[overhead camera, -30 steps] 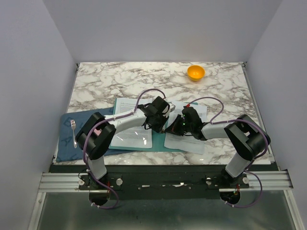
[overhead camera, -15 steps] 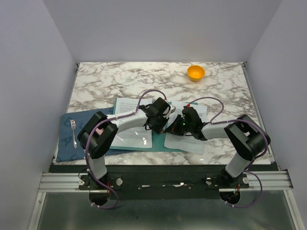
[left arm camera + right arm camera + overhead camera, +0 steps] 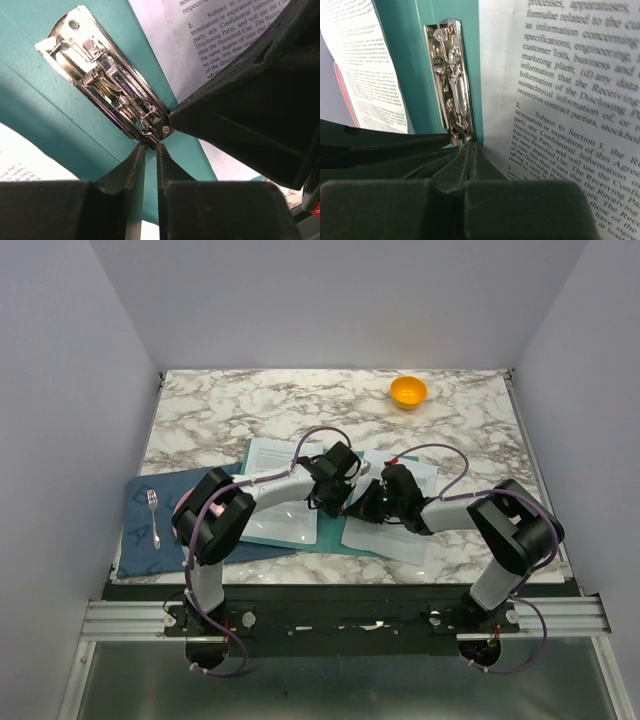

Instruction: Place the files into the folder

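The teal folder (image 3: 330, 537) lies open in the middle of the table, with white printed files on its left half (image 3: 275, 522) and its right half (image 3: 395, 540). Both grippers meet over the spine. My left gripper (image 3: 336, 498) (image 3: 149, 146) is shut on the near end of the metal clip (image 3: 107, 90), with a thin gap between its fingers. Beside it, my right gripper (image 3: 364, 506) (image 3: 472, 143) is shut with nothing in it. Its tips press into the crease between the clip (image 3: 451, 80) and the right sheet (image 3: 570, 100).
An orange bowl (image 3: 408, 391) stands at the back right of the marble table. A dark blue placemat (image 3: 140, 540) with a fork (image 3: 153, 515) lies at the left, partly under the folder. The right arm's black body (image 3: 250, 115) fills the right of the left wrist view.
My left gripper's jaws have closed in on the clip's end, and the left arm has shifted slightly to the right. The right gripper has stayed shut at the spine.
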{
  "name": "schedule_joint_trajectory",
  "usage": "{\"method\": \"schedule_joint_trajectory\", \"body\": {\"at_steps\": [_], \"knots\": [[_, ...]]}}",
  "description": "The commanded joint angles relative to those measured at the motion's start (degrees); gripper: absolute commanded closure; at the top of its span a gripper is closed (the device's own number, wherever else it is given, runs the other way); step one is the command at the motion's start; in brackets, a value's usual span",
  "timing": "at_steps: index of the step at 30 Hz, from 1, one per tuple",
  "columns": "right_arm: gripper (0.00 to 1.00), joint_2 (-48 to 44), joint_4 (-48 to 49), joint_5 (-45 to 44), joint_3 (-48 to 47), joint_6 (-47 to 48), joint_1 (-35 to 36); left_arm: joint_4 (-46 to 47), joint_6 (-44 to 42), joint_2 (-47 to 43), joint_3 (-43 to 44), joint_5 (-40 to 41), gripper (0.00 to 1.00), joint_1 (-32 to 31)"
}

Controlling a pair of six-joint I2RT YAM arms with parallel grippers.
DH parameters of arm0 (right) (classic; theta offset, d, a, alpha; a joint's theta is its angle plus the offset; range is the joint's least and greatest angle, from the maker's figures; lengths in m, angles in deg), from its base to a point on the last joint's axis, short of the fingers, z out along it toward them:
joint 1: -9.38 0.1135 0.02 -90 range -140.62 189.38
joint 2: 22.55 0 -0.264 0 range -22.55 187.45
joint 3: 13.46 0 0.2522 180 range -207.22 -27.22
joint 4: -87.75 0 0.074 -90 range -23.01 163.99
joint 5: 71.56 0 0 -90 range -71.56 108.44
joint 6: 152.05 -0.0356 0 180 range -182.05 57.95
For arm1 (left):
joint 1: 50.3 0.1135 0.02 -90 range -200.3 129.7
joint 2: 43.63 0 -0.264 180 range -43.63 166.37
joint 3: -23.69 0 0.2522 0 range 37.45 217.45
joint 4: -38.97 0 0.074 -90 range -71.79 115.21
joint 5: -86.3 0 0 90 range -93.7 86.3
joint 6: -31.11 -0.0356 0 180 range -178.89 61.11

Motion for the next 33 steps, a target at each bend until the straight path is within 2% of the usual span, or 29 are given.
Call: {"method": "schedule_joint_trajectory", "body": {"at_steps": [1,7,9,13,17,20,27,33], "knots": [[0.99,3.1,-6.1,-2.1,2.8,1.1,0.1,0.7,-0.7,4.6,-0.7,1.2,0.84,-0.1],[1.0,4.9,-5.3,-1.6,3.0,0.9,0.1,0.3,-1.7,0.3,0.3,-7.2,0.8,-0.1],[1.0,5.2,-4.9,-1.4,2.9,0.7,0.1,-0.5,-1.8,-1.6,1.0,-11.0,0.74,0.0],[1.0,5.8,-4.9,-1.3,2.6,0.4,0.1,-2.5,-2.1,-4.9,2.6,-13.6,0.63,0.0],[1.0,5.5,-5.7,-1.6,2.4,0.7,0.0,-4.9,-3.1,-8.2,3.6,-12.0,0.53,0.6],[1.0,5.3,-6.3,-1.8,1.9,0.8,0.1,-6.3,-4.0,-9.7,4.5,-10.6,0.51,2.0],[1.0,4.9,-7.1,-2.1,1.7,0.9,0.1,-6.3,-5.6,-9.5,4.2,-6.6,0.5,6.6],[1.0,4.7,-7.8,-2.5,1.3,1.0,0.1,-4.1,-6.4,-5.3,1.2,-1.3,0.52,7.0]]}}
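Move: The left fingertips are on the near end of the folder's metal clip, whose middle lies about 4 cm straight ahead and barely 1 cm below. From that hand, the left papers are centred some 15 cm to the left and 6 cm farther out, the right papers about 13 cm to the right and 2 cm ahead. For the right hand, with its closed tips at the clip's near right corner, the clip's middle is roughly 4 cm ahead and 1 cm to the left. The left fingers ease open to about half and come free of the clip's near end, drawing back a couple of centimetres as the hand lifts steeply to some 8 cm and tilts about 10 degrees, then swinging some 5 cm forward and 3 cm left past the clip's near end and sinking slightly, still open. The right hand keeps its closed fingertips on the clip's near right corner, barely shifting left. ##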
